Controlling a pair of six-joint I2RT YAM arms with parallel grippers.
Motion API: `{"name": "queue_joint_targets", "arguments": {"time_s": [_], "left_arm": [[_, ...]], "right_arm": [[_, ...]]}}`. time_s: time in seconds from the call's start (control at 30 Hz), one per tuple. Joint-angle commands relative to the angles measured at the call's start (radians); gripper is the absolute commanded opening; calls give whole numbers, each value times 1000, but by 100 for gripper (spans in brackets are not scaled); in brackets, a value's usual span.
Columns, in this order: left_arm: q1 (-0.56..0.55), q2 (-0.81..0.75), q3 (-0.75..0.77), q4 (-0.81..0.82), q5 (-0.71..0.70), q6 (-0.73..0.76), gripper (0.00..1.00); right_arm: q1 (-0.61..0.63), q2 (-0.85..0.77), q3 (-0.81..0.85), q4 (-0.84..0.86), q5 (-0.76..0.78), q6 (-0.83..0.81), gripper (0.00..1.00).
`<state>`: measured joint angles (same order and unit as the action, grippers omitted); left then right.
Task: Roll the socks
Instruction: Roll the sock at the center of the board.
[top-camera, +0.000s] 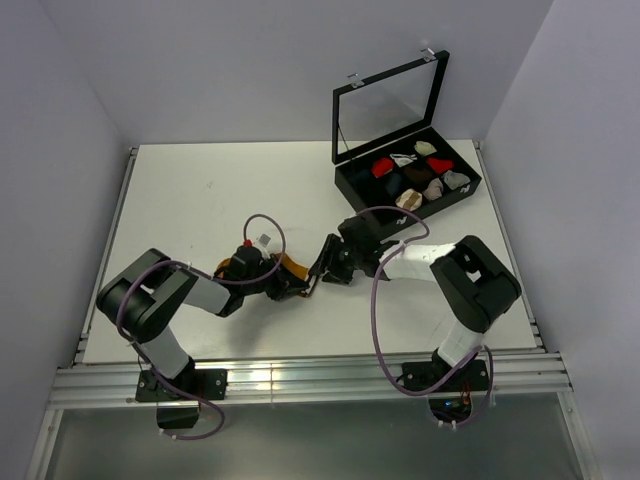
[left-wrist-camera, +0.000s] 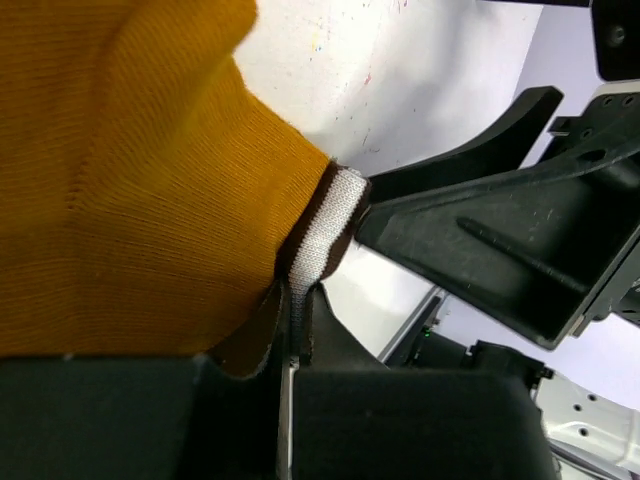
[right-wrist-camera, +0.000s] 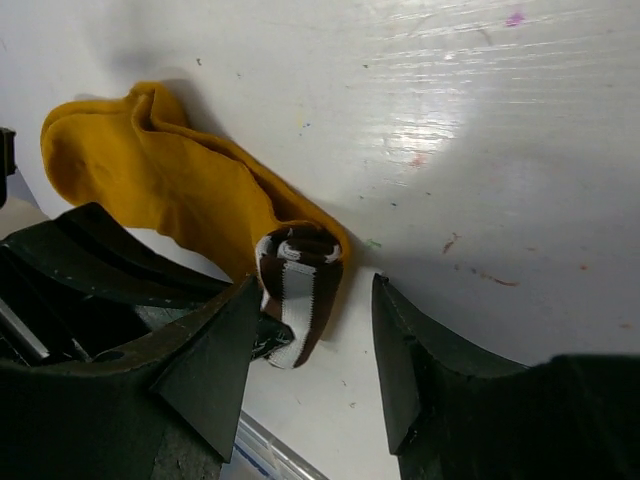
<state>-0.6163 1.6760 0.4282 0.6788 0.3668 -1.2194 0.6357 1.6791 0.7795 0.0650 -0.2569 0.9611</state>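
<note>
A mustard-orange sock (right-wrist-camera: 160, 165) lies crumpled on the white table, its dark cuff (right-wrist-camera: 300, 285) with white stripes rolled over at one end. In the left wrist view the sock (left-wrist-camera: 130, 180) fills the left side. My left gripper (left-wrist-camera: 295, 312) is shut on the striped cuff (left-wrist-camera: 328, 222). My right gripper (right-wrist-camera: 315, 325) is open, its two fingers either side of the cuff, which sits close to the left finger (right-wrist-camera: 215, 345). From above, both grippers meet mid-table: left gripper (top-camera: 287, 287), right gripper (top-camera: 323, 270), with a strip of sock (top-camera: 293, 267) between them.
A black box (top-camera: 365, 200) with its glass lid (top-camera: 390, 100) raised stands at the back right and holds several small sock bundles. The table's metal front rail (top-camera: 300, 380) runs along the front edge, at the arm bases. Walls close in on the left, right and back.
</note>
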Motion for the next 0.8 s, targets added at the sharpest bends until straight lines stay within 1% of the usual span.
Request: {"name": "queue_joint_targets", "arguments": {"time_s": [0.0,0.13,0.27,0.3,0.37,0.4,0.43,0.47,0.53,0.6,0.63,0.67,0.73,0.77], "left_arm": [[10,33,-26,33,24,-29,1],[16,54,-32,48,40,-46,1],[23,73,-37,50,47,-54,1],[26,76,-39,53,49,-55,1],[29,76,-36,48,52,-52,1],[30,77,-34,32,52,-49,1],[30,79,-28,19,52,-34,1],[30,83,-10,2,52,-23,1],[32,99,26,-74,57,32,2],[32,123,81,-116,57,72,8],[30,129,118,-154,54,116,11],[30,136,135,-177,34,138,16],[30,134,174,-246,8,213,24],[32,131,216,-269,-3,236,30]], "right_arm": [[21,25,32,22,-10,2,56],[24,50,30,45,-24,-1,55],[24,73,35,38,-16,-10,48],[24,73,30,38,-13,-16,42],[24,74,29,29,-7,-24,33],[22,74,36,21,-1,-34,23],[21,73,41,0,4,-42,17],[22,70,47,-16,22,-50,8],[22,64,76,-51,39,-77,0],[22,54,108,-120,79,-102,0],[21,47,118,-164,93,-110,0],[18,44,128,-191,106,-116,0],[7,38,153,-243,148,-119,0],[2,36,158,-290,159,-122,0]]}}
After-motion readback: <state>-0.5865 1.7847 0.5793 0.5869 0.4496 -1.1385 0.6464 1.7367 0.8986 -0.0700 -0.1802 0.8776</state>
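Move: The sock's striped cuff stands almost between the right gripper's open fingers, about 1 cm to its left and 1 cm below, straight level with it fore and aft. The sock's toe end lies some 22 cm to the right gripper's left and 2 cm ahead; the black box's middle is roughly 19 cm to its right and 22 cm ahead. The left gripper already pinches the cuff's near edge; the cuff's middle is about 2 cm ahead and 2 cm right of it. Ease the right gripper about 1 cm left and slightly down onto the cuff and shut its fingers on the fabric beside the left gripper's pinch. Once it grips, open the left fingers about a quarter, and carry both hands forward and to the right together, the left some 2 cm, the right a little less. ##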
